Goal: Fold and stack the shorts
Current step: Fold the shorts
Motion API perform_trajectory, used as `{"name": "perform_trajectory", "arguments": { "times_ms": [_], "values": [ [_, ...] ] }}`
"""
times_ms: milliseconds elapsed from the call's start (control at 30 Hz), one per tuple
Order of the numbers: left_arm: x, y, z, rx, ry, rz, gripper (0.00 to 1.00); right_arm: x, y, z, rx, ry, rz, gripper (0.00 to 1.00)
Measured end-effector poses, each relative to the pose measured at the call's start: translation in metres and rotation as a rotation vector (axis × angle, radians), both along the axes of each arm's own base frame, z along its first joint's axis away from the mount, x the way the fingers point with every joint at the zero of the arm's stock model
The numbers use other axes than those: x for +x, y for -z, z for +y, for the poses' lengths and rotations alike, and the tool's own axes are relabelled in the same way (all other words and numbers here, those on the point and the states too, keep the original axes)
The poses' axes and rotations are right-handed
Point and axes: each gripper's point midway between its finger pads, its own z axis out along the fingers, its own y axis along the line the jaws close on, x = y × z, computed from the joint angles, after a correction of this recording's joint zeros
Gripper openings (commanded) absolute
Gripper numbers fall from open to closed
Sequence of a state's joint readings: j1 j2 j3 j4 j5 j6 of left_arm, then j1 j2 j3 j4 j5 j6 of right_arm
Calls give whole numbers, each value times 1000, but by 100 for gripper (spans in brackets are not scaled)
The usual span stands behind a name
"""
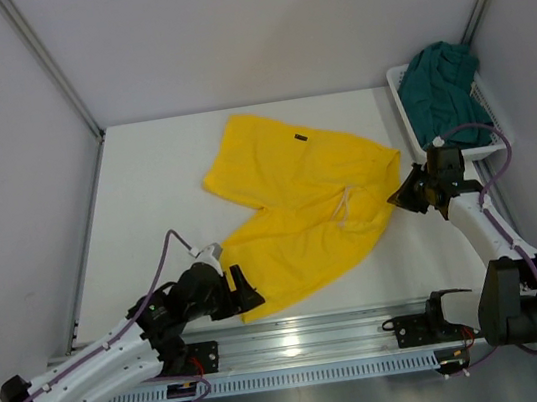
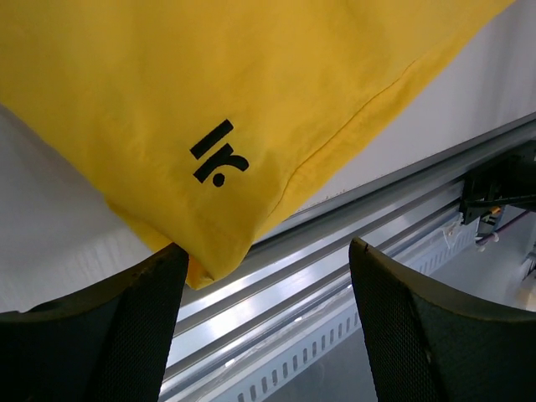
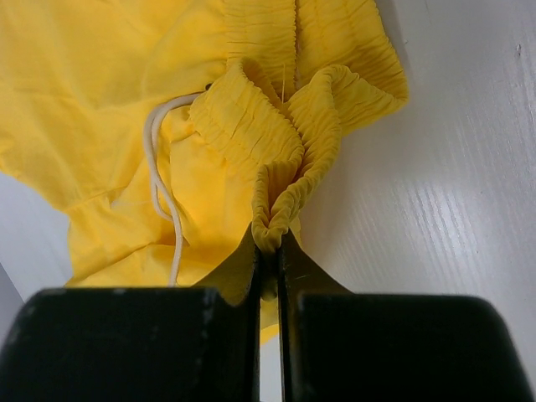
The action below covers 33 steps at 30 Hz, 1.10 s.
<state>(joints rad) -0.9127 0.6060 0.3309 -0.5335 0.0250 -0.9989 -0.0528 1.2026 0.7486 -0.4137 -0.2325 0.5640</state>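
The yellow shorts [image 1: 300, 206] lie spread on the white table, with a small dark logo [image 2: 219, 152] near one leg hem. My left gripper [image 1: 247, 295] is at that hem's near corner, open; in the left wrist view the gripper [image 2: 268, 322] has the fabric corner [image 2: 205, 264] between its jaws, at the tip of its left finger [image 2: 126, 335]. My right gripper [image 1: 404, 193] is shut on the gathered elastic waistband [image 3: 272, 226] of the yellow shorts [image 3: 126, 109]. The dark teal shorts [image 1: 443, 84] are heaped in the basket at the back right.
The white mesh basket [image 1: 402, 105] stands against the right wall behind my right arm. An aluminium rail [image 1: 349, 335] runs along the table's near edge, just below the left gripper. A white drawstring [image 3: 163, 193] trails over the yellow fabric. Grey walls enclose the table.
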Motion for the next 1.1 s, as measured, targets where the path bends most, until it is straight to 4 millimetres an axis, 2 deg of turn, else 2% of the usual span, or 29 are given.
{"name": "perform_trajectory", "arguments": {
  "times_ms": [167, 267, 333, 367, 467, 500, 567, 633, 667, 767, 833, 867, 967, 1100],
  "values": [
    [1, 8, -3, -11, -21, 14, 78, 0, 1, 0, 3, -1, 0, 0],
    [5, 20, -1, -11, -61, 9, 73, 0, 1, 0, 4, -1, -1, 0],
    [5, 29, 3, -5, -91, 16, 60, -1, 2, 1, 6, -3, 0, 0],
    [7, 30, 4, -11, -105, 11, 48, -1, 2, 1, 8, -4, -1, 0],
    [13, 26, 4, -28, -137, -18, 31, -2, 1, 2, 10, -6, -4, 0],
    [16, 25, 3, -32, -144, -32, 28, -2, 0, 2, 11, -6, -6, 0],
    [21, 21, 3, -40, -155, -54, 29, -2, -2, 2, 13, -7, -13, 0],
    [25, 20, 1, -48, -165, -68, 34, -2, -3, 3, 17, -9, -16, 0],
    [27, 19, -1, -56, -168, -77, 41, -2, -3, 3, 18, -9, -17, 0],
    [30, 21, -5, -63, -169, -78, 45, -2, -3, 4, 20, -10, -17, 0],
    [31, 23, -8, -61, -165, -75, 44, -3, -4, 4, 21, -12, -18, 0],
    [32, 23, -9, -60, -163, -73, 41, -3, -4, 4, 22, -13, -19, 0],
    [31, 24, -12, -67, -154, -67, 0, -3, -5, 4, 23, -14, -22, 0],
    [32, 18, -15, -90, -138, -90, 0, -3, -7, 5, 24, -15, -29, 0]
  ]
}}
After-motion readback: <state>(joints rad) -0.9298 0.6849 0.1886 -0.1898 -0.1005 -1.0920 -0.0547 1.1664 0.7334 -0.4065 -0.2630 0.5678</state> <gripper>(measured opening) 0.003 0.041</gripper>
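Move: The near corner of the shorts' lower leg lies just beyond the open left fingers, about 3 cm ahead, 1 cm right and 3 cm below. The leg's black logo is roughly 4 cm ahead, 3 cm right and 4 cm below. From the left hand, the drawstring is some 19 cm ahead, 22 cm right and 3 cm down. From the right hand, still gripping the waistband, that leg corner lies about 17 cm back, 34 cm left and 7 cm lower. The lower leg's near corner gets pinched: the left hand dips about 3 cm onto the shorts and eases some 3 cm forward, turning roughly 10 degrees counter-clockwise. Its fingers half close, ease open a little, then shut fully on the fabric as the hand shifts slightly right and starts up. The right hand stays nearly still, keeping its pinch on the waistband. ##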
